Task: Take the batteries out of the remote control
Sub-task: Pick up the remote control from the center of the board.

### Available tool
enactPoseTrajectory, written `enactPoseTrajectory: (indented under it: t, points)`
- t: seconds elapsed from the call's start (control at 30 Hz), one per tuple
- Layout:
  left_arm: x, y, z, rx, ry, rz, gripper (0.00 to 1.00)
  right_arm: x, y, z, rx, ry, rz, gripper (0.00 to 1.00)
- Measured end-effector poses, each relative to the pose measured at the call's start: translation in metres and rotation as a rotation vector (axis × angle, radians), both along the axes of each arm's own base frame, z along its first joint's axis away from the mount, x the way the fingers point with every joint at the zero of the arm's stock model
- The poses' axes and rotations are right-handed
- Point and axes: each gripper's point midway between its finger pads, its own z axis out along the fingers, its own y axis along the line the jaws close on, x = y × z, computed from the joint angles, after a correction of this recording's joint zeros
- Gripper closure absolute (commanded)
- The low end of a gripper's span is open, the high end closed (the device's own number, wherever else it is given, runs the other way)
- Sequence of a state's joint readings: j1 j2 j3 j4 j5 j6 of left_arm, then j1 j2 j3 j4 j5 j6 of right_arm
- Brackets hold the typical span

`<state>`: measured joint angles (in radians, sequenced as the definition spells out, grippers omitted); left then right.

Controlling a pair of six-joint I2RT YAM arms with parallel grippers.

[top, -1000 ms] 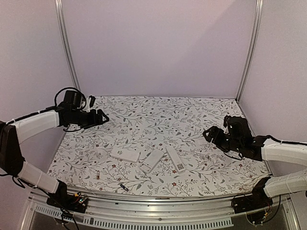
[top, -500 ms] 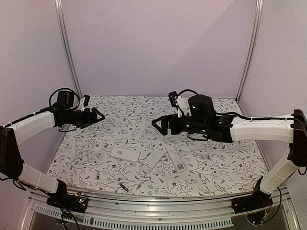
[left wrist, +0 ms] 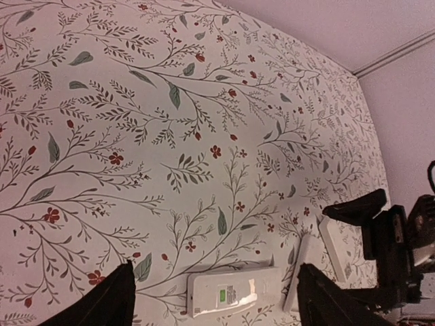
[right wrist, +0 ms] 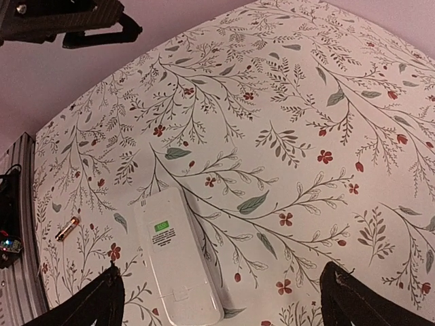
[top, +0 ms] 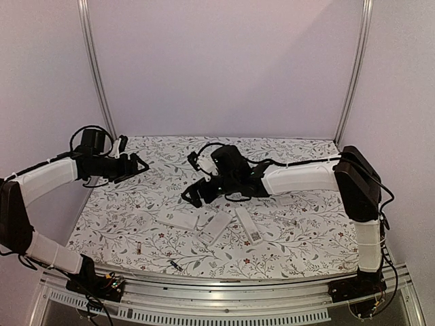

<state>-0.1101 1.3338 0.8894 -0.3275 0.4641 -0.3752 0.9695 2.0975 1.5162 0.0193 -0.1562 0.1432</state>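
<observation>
Three white remote controls lie side by side near the front of the table: one at the left (top: pixel 178 219), one in the middle (top: pixel 215 227) and one at the right (top: pixel 249 225). The left remote (right wrist: pixel 175 258) lies back up with a green sticker and its cover on. My right gripper (top: pixel 193 195) hovers open just above and behind it, nothing between its fingers (right wrist: pixel 88 305). My left gripper (top: pixel 143 165) hangs open over the far left, looking down at the same remote (left wrist: pixel 234 291). A red-orange battery (top: pixel 138 250) and a dark battery (top: pixel 175 265) lie loose near the front edge.
The table has a floral cloth (top: pixel 272 170), pale walls on three sides and a metal rail (top: pixel 204 282) along the front. A thin grey tool (top: pixel 285 219) lies right of the remotes. My right arm (top: pixel 299 178) stretches across the middle.
My right arm has swung from the right side across to the left remote, and its jaws have spread wider. The left gripper has shifted slightly left.
</observation>
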Motion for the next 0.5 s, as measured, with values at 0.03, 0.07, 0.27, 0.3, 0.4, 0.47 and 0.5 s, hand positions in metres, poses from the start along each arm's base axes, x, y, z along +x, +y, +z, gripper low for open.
enactPoseTrajectory:
  t: [0.03, 0.07, 0.27, 0.3, 0.4, 0.47, 0.5]
  points:
    - [0.000, 0.000, 0.000, -0.001, 0.000, -0.001, 0.18, -0.001, 0.005, -0.007, -0.015, -0.002, 0.013, 0.01]
    - [0.000, 0.000, 0.000, -0.002, 0.001, -0.001, 0.18, -0.003, 0.010, -0.015, -0.035, -0.007, 0.028, 0.01]
    - [-0.002, -0.003, 0.001, -0.017, 0.005, -0.015, 0.18, -0.022, 0.029, -0.066, -0.142, -0.006, 0.113, 0.01]
    - [-0.002, -0.004, 0.001, -0.020, 0.006, -0.017, 0.18, -0.025, 0.030, -0.073, -0.158, -0.007, 0.125, 0.01]
    - [-0.002, -0.005, 0.001, -0.024, 0.006, -0.022, 0.18, -0.033, 0.033, -0.090, -0.197, -0.013, 0.160, 0.01]
    - [-0.003, -0.005, 0.001, -0.028, 0.007, -0.025, 0.18, -0.039, 0.031, -0.099, -0.226, -0.012, 0.176, 0.01]
    - [-0.003, -0.006, 0.001, -0.029, 0.007, -0.027, 0.18, -0.040, 0.030, -0.102, -0.237, -0.012, 0.180, 0.01]
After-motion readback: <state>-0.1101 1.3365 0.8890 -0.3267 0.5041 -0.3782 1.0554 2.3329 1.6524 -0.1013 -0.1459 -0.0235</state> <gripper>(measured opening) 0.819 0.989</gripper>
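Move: The remote control with the green label, lying lengthwise left to right, has its middle about 7 cm left of the right hand, 2 cm back and some 12 cm below. At that same depth, the middle remote lies roughly 4 cm to the hand's right and 5 cm back, and the loose copper-topped battery about 18 cm left and 12 cm back. From the left hand, the labelled remote is about 10 cm right, 7 cm back and 15 cm down. The right hand sinks about 10 cm towards the near, right-hand end of the green-labelled remote control, drawing back some 4 cm and edging left mostly early on, and it slows as it gets low. Its fingers stay wide open, one for each long side of the remote, while they tip about 15 degrees more steeply down and the hand turns some 10 degrees counter-clockwise; no touch can be made out yet. ##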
